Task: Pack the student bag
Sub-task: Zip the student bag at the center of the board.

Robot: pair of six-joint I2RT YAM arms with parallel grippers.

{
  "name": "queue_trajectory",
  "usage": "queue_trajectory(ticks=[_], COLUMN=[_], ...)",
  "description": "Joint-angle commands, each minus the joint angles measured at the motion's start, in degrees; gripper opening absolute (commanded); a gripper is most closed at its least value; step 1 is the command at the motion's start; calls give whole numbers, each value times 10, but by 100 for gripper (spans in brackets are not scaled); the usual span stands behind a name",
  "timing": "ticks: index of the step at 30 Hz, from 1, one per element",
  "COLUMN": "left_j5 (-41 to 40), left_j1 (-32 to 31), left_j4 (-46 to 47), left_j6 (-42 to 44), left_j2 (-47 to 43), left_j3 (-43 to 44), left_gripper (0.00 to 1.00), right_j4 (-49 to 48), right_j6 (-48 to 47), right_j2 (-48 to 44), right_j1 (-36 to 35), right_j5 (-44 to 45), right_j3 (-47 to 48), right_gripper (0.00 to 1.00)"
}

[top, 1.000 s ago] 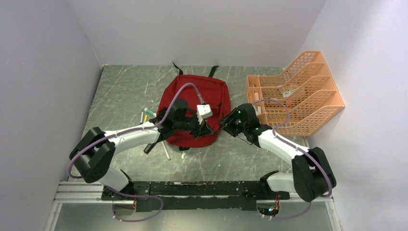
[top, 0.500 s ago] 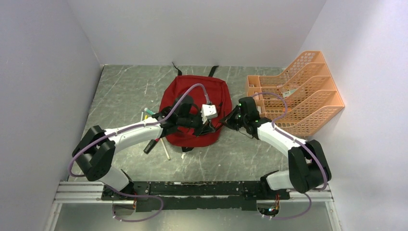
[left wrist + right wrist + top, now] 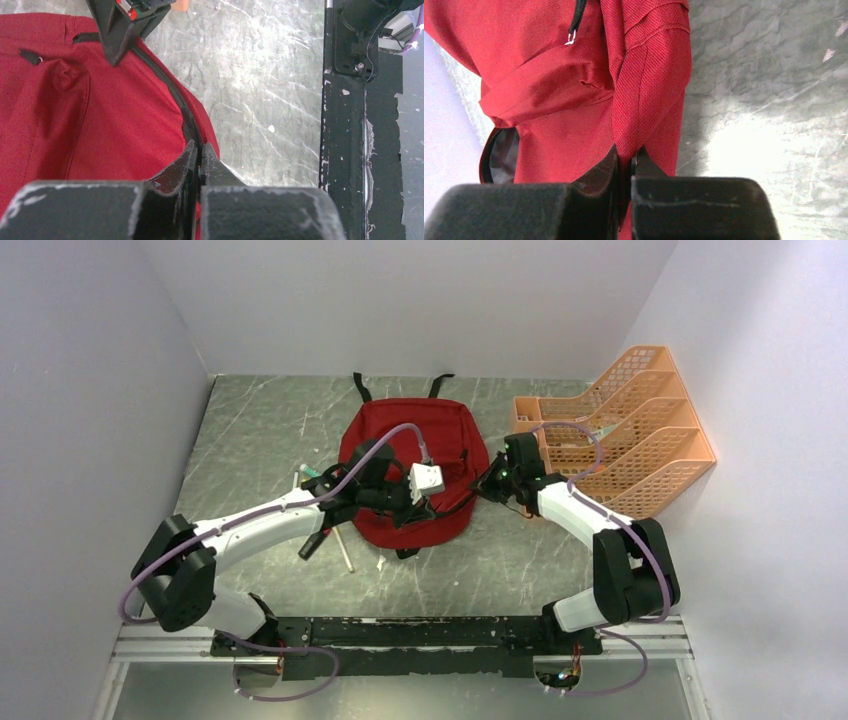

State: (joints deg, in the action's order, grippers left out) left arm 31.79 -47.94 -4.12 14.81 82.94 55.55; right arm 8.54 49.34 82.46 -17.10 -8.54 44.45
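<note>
The student bag (image 3: 400, 440), dark red with black straps, lies mid-table; its right side is pulled up between both arms. My left gripper (image 3: 440, 508) is at the bag's near right edge. In the left wrist view it (image 3: 200, 149) is shut on the black zipper seam of the student bag (image 3: 75, 110). My right gripper (image 3: 485, 487) is at the bag's right side. In the right wrist view it (image 3: 626, 152) is shut on a fold of the student bag's red fabric (image 3: 559, 100). A dark opening with grey lining (image 3: 499, 155) shows at the lower left of that view.
An orange mesh file organizer (image 3: 620, 430) stands at the right wall, close behind my right arm. Pens (image 3: 305, 478) and a black marker (image 3: 315, 543) lie on the table left of the bag, under my left arm. The black rail (image 3: 345, 150) runs along the near edge.
My right gripper has moved to the bag's right side and shut on a fold of fabric. The bag has shifted a little to the right, with my left gripper still on the zipper seam.
</note>
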Motion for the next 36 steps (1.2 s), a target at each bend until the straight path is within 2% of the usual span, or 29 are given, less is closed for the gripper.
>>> queue_trajectory(ticks=[1, 10, 11, 15, 21, 27, 31, 36], left_j5=[25, -68, -70, -63, -6, 18, -1, -25], left_j1=[-10, -11, -10, -10, -10, -10, -10, -10], left_j4=[-77, -118, -111, -39, 52, 90, 100, 152], left_j6=[11, -9, -14, -49, -85, -100, -105, -143], left_j2=[-42, -88, -98, -112, -43, -25, -37, -52], left_j3=[-10, -56, -66, -90, -64, -65, -70, -88], left_gripper=[5, 5, 5, 5, 5, 5, 5, 5], right_j4=[-9, 2, 3, 9, 54, 96, 125, 138], right_j6=[-47, -91, -94, -98, -61, -2, 32, 54], right_j2=[15, 20, 18, 4, -78, -148, -176, -190], right_j1=[33, 49, 48, 48, 18, -41, -88, -96], right_j5=[84, 108, 101, 23, -11, -29, -23, -22], right_j3=[19, 40, 41, 40, 16, -9, -24, -41], right_gripper=[0, 0, 4, 32, 54, 65, 67, 69])
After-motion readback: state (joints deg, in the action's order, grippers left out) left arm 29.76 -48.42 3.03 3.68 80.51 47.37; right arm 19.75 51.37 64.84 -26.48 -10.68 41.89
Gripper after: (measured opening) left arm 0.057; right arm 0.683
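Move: The left gripper already pinches the zip pull at the bag's near edge; the open mouth it has to close lies about 12 cm to its left, 3 cm ahead and 6 cm lower, with the white pen some 19 cm left, 1 cm back and 15 cm down. The right gripper still grips the bag's right side: from it the zip pull is roughly 10 cm back, 8 cm left and 6 cm higher, the pocket pull 7 cm ahead and 3 cm left at its height. Keep the left gripper shut on the zip pull and draw it about 4 cm left, away from the right gripper, then ease it back right and down. Meanwhile hold the bag's side with the right, tugging a little right; then open wide, let go, rise, and swing it back some 9 cm and left over the bag towards the left gripper. ##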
